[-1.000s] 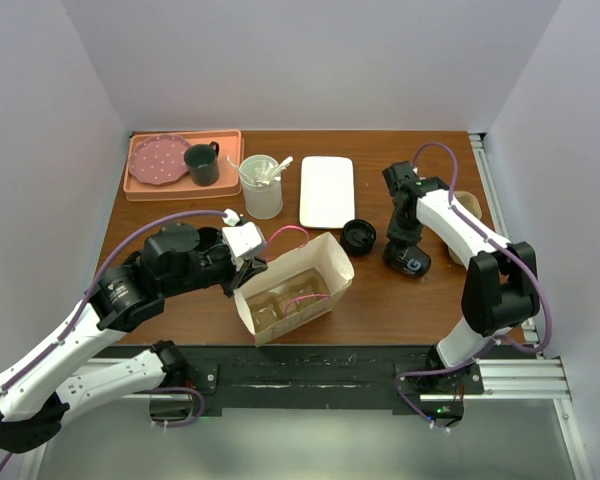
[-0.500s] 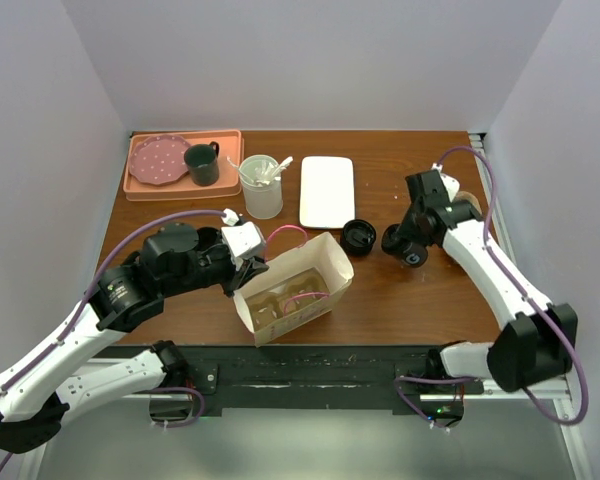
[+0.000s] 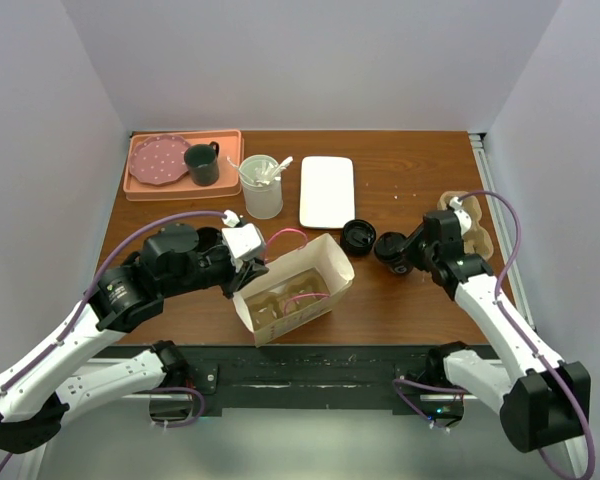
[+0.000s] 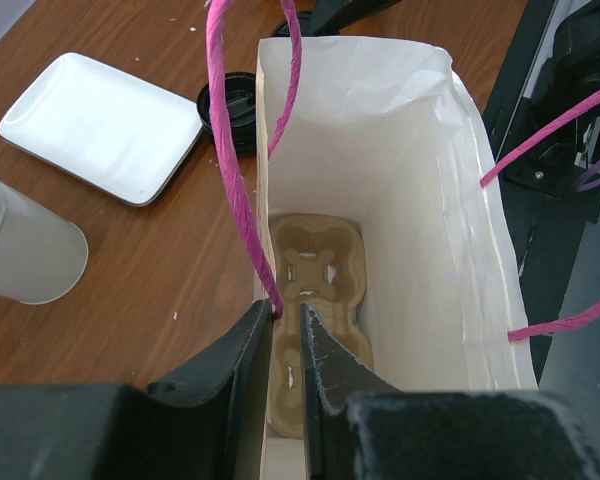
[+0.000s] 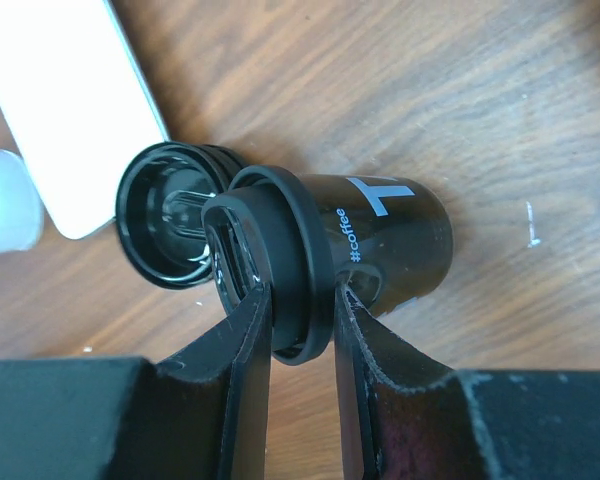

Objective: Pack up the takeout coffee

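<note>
A white paper bag with pink handles lies open at the table's middle. A brown cardboard cup carrier sits inside it. My left gripper is shut on the bag's left wall beside a pink handle. A black takeout coffee cup with "#coffee" printed on it is tilted but nearly upright just above the table, right of the bag. My right gripper is shut on the rim of its lid. A second black round lid or cup rests just left of it.
A white rectangular plate lies behind the bag. A clear plastic cup with stirrers stands left of it. A salmon tray with a pink plate and a dark mug is at the back left. Another brown carrier sits at the right edge.
The right arm has swung outward and down to the right, and the black cup in its grip went from lying sideways to nearly upright, shifting slightly left. The left arm and bag stayed put.
</note>
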`<state>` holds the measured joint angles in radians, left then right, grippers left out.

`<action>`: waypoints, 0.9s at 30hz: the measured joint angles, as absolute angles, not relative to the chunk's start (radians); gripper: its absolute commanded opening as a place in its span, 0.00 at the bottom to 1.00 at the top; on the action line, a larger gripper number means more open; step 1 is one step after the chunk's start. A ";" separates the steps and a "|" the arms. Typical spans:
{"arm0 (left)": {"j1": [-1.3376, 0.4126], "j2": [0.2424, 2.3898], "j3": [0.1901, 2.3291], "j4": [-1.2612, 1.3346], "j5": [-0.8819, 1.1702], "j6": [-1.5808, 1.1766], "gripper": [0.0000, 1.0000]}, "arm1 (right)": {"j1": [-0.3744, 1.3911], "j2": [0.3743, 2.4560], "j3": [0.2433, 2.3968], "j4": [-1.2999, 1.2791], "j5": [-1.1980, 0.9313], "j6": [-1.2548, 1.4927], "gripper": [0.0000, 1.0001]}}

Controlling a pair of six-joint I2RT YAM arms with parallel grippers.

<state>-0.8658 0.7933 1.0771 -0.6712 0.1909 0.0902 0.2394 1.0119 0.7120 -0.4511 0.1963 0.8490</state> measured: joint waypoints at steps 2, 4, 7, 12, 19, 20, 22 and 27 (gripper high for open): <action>-0.866 0.794 1.077 -0.672 0.191 0.090 0.23 | 0.230 0.985 0.684 -0.418 0.185 0.865 0.27; -0.866 0.794 1.077 -0.673 0.193 0.090 0.23 | 0.221 0.972 0.660 -0.383 0.171 0.880 0.28; -0.866 0.797 1.080 -0.674 0.197 0.090 0.23 | 0.207 0.958 0.623 -0.334 0.152 0.909 0.29; -0.866 0.808 1.088 -0.675 0.198 0.091 0.24 | 0.179 0.907 0.556 -0.272 0.126 0.963 0.31; -0.866 0.809 1.089 -0.675 0.198 0.091 0.24 | 0.149 0.842 0.495 -0.280 0.120 1.016 0.53; -0.866 0.809 1.089 -0.675 0.198 0.091 0.24 | 0.148 0.838 0.495 -0.294 0.123 1.019 0.55; -0.866 0.809 1.089 -0.675 0.198 0.091 0.24 | 0.147 0.827 0.495 -0.319 0.137 1.024 0.57; -0.866 0.813 1.092 -0.675 0.198 0.091 0.27 | 0.144 0.803 0.525 -0.404 0.166 1.021 0.63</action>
<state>-0.8658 0.8127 1.0924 -0.6746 0.1982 0.0910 0.1436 0.8028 0.5247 -0.4042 0.1658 1.0210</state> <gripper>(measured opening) 0.243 0.587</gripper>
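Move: The right hand still grips the tilted coffee cup by its lid, the cup's middle about 3 cm left and 5 cm below, just over where it is to stand. The other black cup is some 12 cm left and 3 cm farther out; the tan cup carrier is about 14 cm right and 5 cm ahead. From the left hand, the gripped cup lies some 32 cm right, 2 cm ahead and 20 cm lower. The right hand rolls the cup upright, opens from its lid, and draws back and right about 3 cm. ##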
